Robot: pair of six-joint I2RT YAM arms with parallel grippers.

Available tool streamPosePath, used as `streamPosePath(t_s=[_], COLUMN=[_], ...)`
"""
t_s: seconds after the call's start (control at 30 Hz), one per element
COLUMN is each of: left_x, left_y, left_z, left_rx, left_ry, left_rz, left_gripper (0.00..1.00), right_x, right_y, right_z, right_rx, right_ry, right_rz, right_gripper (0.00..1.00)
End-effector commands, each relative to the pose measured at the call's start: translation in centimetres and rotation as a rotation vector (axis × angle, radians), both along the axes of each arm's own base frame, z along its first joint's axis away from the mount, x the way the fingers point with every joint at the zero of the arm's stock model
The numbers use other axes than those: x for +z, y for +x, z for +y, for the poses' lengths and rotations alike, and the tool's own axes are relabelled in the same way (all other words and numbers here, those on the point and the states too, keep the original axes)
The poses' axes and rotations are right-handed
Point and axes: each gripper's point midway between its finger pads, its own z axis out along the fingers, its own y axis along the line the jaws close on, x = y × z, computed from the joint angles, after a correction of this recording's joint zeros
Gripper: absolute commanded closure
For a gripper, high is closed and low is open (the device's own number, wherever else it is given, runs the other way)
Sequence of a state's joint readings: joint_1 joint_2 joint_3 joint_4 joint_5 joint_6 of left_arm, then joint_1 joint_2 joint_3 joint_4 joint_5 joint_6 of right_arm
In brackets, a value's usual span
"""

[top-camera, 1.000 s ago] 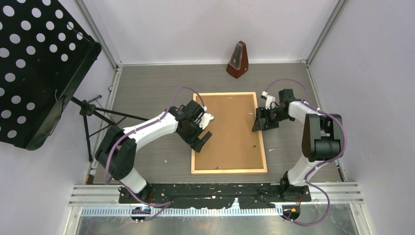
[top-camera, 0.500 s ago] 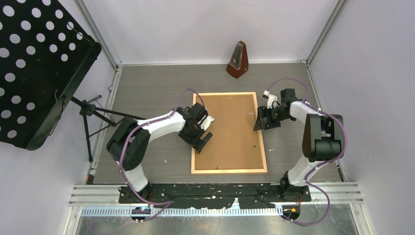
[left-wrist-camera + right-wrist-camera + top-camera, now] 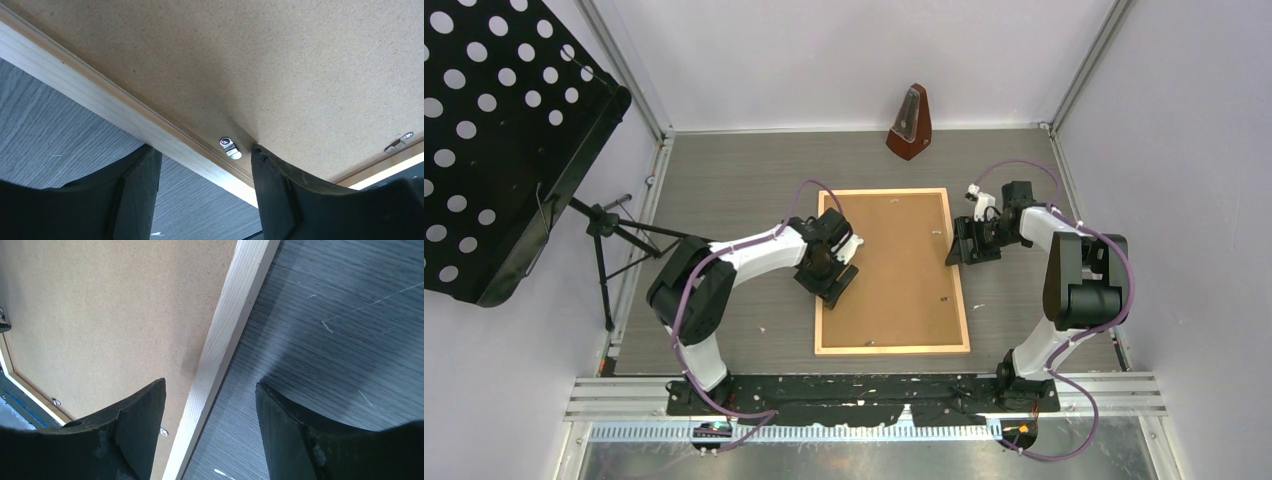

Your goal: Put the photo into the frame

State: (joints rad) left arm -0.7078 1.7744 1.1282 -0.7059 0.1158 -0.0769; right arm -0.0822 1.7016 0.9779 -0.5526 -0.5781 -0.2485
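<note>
The frame, thin light wood, lies face down mid-table with a brown backing board filling it. The photo is hidden. My left gripper is open at the frame's left side. In the left wrist view its fingers straddle the pale moulding, one on the table, the other on the board beside a small metal tab. My right gripper is open at the right side, its fingertips either side of the moulding; neither holds anything.
A brown metronome stands at the back of the table. A black perforated music stand on a tripod fills the left side. Grey walls close in the table on three sides.
My left gripper has slid a little right over the frame's left edge and its jaws have narrowed. The right gripper has shifted slightly right. The frame has not moved.
</note>
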Motion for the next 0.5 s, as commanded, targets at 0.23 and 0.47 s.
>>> streamPosePath(t_s=[0.23, 0.47], left_x=[0.62, 0.89], left_y=[1.48, 1.8], left_z=[-0.46, -0.48], left_rx=[-0.003, -0.011], left_ry=[-0.005, -0.007], left_rz=[-0.066, -0.085], left_gripper=[0.53, 0.64], right_x=[-0.16, -0.16], right_y=[0.06, 0.01], right_z=[-0.4, -0.33], right_rx=[0.002, 0.002], right_ry=[-0.008, -0.003], right_rz=[-0.01, -0.007], right_gripper=[0.28, 0.28])
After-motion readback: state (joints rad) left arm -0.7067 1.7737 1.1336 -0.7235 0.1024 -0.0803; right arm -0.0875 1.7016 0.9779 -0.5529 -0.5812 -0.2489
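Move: The metal turn-clip on the left rail of the frame lies only about 1 cm back and 1 cm right of the left hand, some 1 cm below it. The rail beside it is level with the hand and 1 cm to its left. The near rail's clip lies roughly 10 cm back and 9 cm right, the frame's near-left corner about 13 cm back and 1 cm left. From the right hand the left-rail clip is about 10 cm back, 28 cm left and 2 cm lower. The inner fingertip of the left hand, low over the brown board, comes against the metal clip and pushes it round towards the left rail as the fingers close from about two thirds open to two fifths. The hand itself stays practically in place, pointing down, while the outer finger draws in to the rail's outer side. ##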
